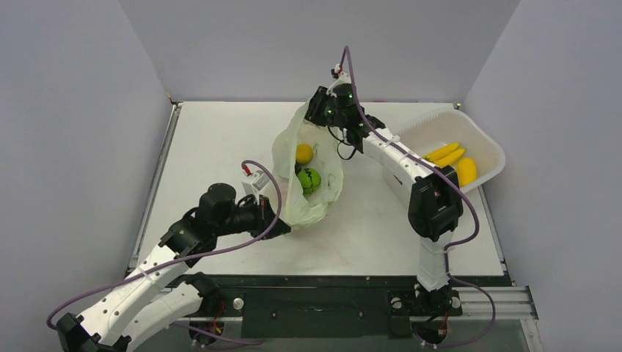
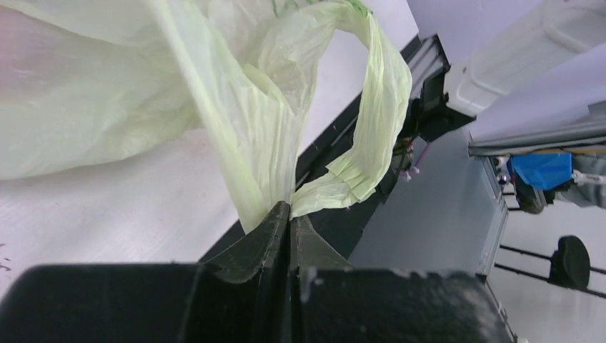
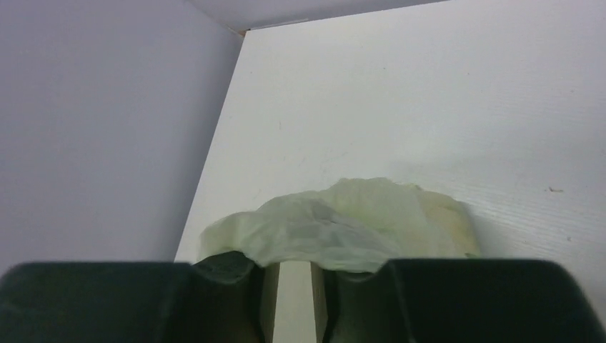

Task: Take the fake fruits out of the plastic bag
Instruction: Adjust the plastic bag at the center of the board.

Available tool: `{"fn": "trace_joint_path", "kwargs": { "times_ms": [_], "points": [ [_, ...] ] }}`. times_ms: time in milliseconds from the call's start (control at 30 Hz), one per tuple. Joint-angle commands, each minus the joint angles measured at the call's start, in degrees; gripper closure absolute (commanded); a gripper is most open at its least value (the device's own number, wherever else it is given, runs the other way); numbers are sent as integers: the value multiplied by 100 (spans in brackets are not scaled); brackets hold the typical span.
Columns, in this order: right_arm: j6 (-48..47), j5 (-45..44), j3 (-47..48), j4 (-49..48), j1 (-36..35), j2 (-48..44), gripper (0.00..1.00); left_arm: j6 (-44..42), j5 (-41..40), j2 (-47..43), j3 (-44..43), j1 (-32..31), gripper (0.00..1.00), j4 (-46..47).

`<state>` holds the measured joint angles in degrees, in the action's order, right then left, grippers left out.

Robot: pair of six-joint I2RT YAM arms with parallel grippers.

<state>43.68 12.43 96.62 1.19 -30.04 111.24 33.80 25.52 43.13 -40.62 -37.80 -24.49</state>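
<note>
The pale green plastic bag (image 1: 293,202) stands open in the middle of the table. Inside it lie a round green fake fruit (image 1: 309,180) and a round yellow one (image 1: 304,153). My left gripper (image 1: 284,228) is shut on the bag's near edge. In the left wrist view its jaws (image 2: 291,211) pinch the film where a loop handle (image 2: 382,107) begins. My right gripper (image 1: 317,117) holds the bag's far rim, which is drawn up to a peak. In the right wrist view the bag (image 3: 343,221) bunches over the tips of that gripper (image 3: 293,263), whose fingers stand a narrow gap apart.
A white basket (image 1: 490,141) at the back right holds yellow bananas (image 1: 446,153). Grey walls close the table's left, back and right sides. The right arm (image 1: 400,165) stretches between bag and basket.
</note>
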Motion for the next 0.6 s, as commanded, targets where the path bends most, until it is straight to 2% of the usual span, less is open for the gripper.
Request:
{"fn": "trace_joint_path", "kwargs": {
  "times_ms": [0, 67, 200, 400, 567],
  "points": [
    [-377, 170, 883, 1097, 313, 90, 75, 265, 531, -7, 66, -352, 100, -316],
    [-446, 328, 649, 1348, 212, -224, 58, 312, 553, 63, 28, -354, 100, -26],
    [-778, 686, -267, 1593, 89, -1117, 43, 226, 575, 275, -95, -350, 100, 161],
    [-1322, 601, -1376, 2269, -33, -2497, 35, 96, 537, 389, -185, -341, 100, 158],
    [-1516, 525, -2005, 2778, -247, -3262, 33, 110, 522, 504, -231, -338, 100, 250]
  ]
}}
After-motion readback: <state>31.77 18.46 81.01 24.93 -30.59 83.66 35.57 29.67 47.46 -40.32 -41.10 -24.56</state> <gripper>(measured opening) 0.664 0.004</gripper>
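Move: The bag's middle lies about 10 cm back from the right hand, level with it sideways and some 15 cm lower; its far rim is at that hand's fingers. Inside, the green melon sits about 9 cm back, straight in line and 20 cm down; the yellow fruit is 2 cm back, 2 cm left and equally low. From the left hand, already pinching the near end, the bag's middle is roughly 22 cm ahead, 5 cm right and 12 cm down. Back and rightward the right hand comes, some 16 cm in all, after opening its fingers wide and letting go of the bag's far rim; it dips slightly, then rises, turning about 15 degrees and ending above the bag's right side with the fingers pointing across the mouth. The left hand keeps its pinch on the near end, easing back, right and down a few centimetres. ##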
